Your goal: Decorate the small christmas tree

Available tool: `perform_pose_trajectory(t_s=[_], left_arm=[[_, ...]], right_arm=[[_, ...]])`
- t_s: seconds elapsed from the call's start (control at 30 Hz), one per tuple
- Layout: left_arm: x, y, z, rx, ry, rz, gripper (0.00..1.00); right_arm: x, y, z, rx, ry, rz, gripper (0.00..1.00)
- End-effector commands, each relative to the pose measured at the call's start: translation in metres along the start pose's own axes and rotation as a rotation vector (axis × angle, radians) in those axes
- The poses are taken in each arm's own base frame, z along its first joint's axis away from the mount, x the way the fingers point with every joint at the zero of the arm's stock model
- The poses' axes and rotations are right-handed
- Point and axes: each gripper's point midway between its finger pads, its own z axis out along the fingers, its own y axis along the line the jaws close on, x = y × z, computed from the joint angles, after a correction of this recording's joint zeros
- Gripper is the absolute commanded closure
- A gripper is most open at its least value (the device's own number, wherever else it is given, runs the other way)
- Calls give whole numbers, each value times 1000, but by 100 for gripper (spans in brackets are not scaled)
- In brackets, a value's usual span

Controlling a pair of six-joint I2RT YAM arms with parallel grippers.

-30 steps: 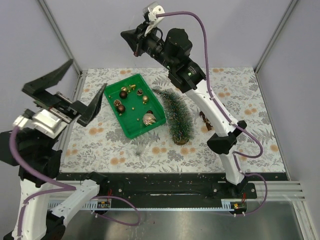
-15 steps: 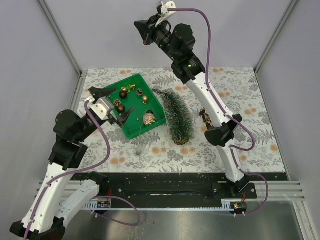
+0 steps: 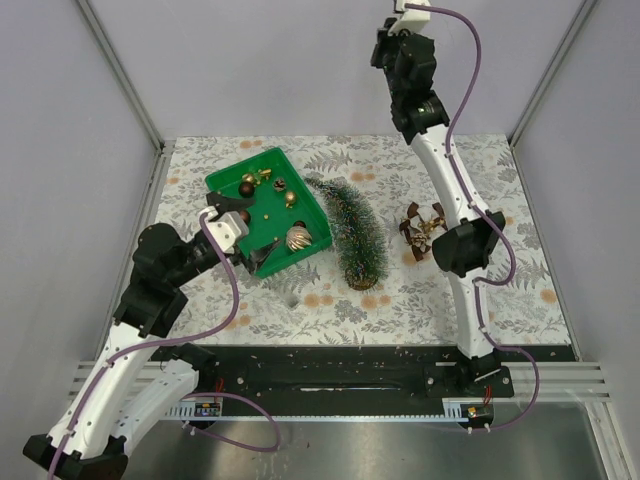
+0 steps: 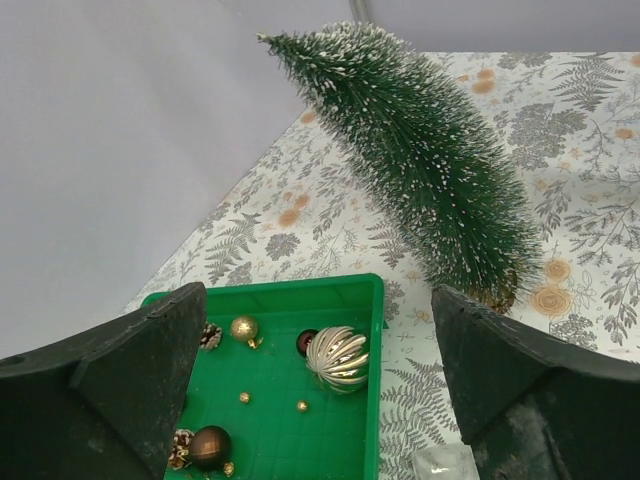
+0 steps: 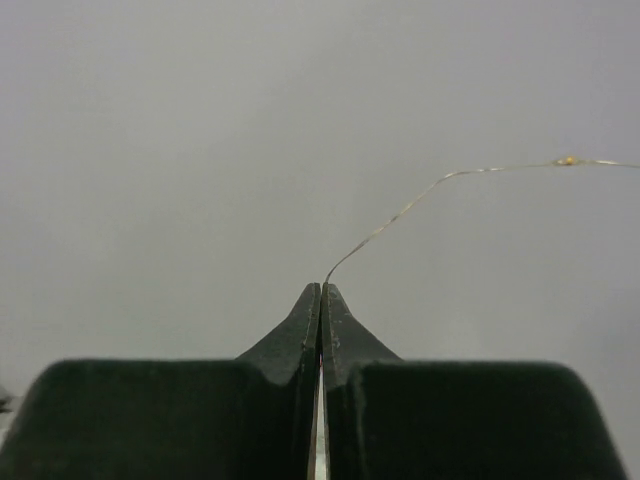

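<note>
The small christmas tree leans on the floral mat just right of the green tray; from the left wrist it rises beyond the tray. My left gripper hovers open over the tray's near end, nothing between its fingers. Below it lie a striped gold ball, a small gold ball and a brown ball. My right gripper is raised high at the back, shut on a thin wire that carries a tiny bead.
A brown pinecone-like ornament lies on the mat right of the tree, beside the right arm. A small clear object sits near the tray's front corner. Metal frame posts stand at the mat's back corners.
My left arm swung down and right, and its open gripper now sits over the tray. My right arm lowered and moved right, staying shut.
</note>
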Motion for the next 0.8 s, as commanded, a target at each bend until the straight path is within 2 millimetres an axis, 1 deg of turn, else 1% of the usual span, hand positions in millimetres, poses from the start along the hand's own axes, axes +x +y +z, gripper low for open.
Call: perform_pose_trajectory(t_s=[0.0, 0.03, 0.07, 0.1, 0.17, 0.2, 0.23, 0.33, 0.4, 0.43, 0.47, 0.53, 0.6, 0.63, 0.73, 0.77], left_arm=[[-25, -4, -1, 35, -85, 57, 1], [-25, -6, -2, 39, -87, 58, 1], [-23, -8, -2, 46, -86, 57, 1], [-21, -11, -3, 52, -83, 57, 1], [-16, -13, -3, 55, -73, 57, 1], [-14, -14, -3, 56, -68, 55, 1], [-12, -15, -3, 59, -62, 53, 1], [-14, -15, -1, 63, -65, 49, 1], [-18, -14, 2, 61, -72, 38, 1], [-21, -13, 2, 59, -78, 34, 1], [-24, -13, 2, 59, -84, 32, 1], [-28, -12, 1, 52, -87, 25, 1], [-30, -13, 0, 55, -84, 30, 1], [-31, -15, 0, 61, -82, 34, 1], [-35, -16, 0, 69, -82, 39, 1], [-37, -18, 0, 76, -80, 37, 1]], right_arm=[[-15, -102, -9, 331, -26, -62, 100], [-16, -121, -12, 382, -26, -59, 100], [-20, -145, -16, 436, -33, -58, 100], [-23, -163, -21, 485, -38, -65, 100], [-34, -191, -31, 560, -56, -73, 100], [-40, -202, -34, 583, -71, -47, 100], [-41, -208, -37, 589, -65, -38, 100], [-41, -212, -49, 613, -38, -22, 100], [-40, -211, -63, 650, -28, -7, 100], [-43, -210, -73, 672, -39, -3, 100], [-57, -208, -89, 691, -72, 7, 100], [-56, -208, -115, 723, -91, 12, 100], [-47, -209, -142, 736, -79, 18, 100], [-42, -208, -151, 730, -67, 18, 100], [-17, -207, -177, 724, -7, -7, 100], [-13, -207, -186, 727, 9, -20, 100]])
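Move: My right hand, with the light wire already pinched, is high beyond the small christmas tree: the tree's middle is about 36 cm back, 4 cm left and 35 cm below. The brown bows lie some 26 cm back and 16 cm right, the green tray 22 cm back and 21 cm left, the clear box 43 cm back and 15 cm left, all nearly 50 cm down. From my left hand the tree is about 2 cm ahead, 15 cm right, 19 cm below. I keep the light wire pinched in my shut right fingers and sweep it to the right beyond the tree, about 23 cm and at first slightly forward, sinking some 8 cm. Then I draw it back roughly 15 cm on the tree's right side, the hand having turned about 35 degrees clockwise. My left hand stays wide open near the tray, easing a couple of centimetres back and right. ##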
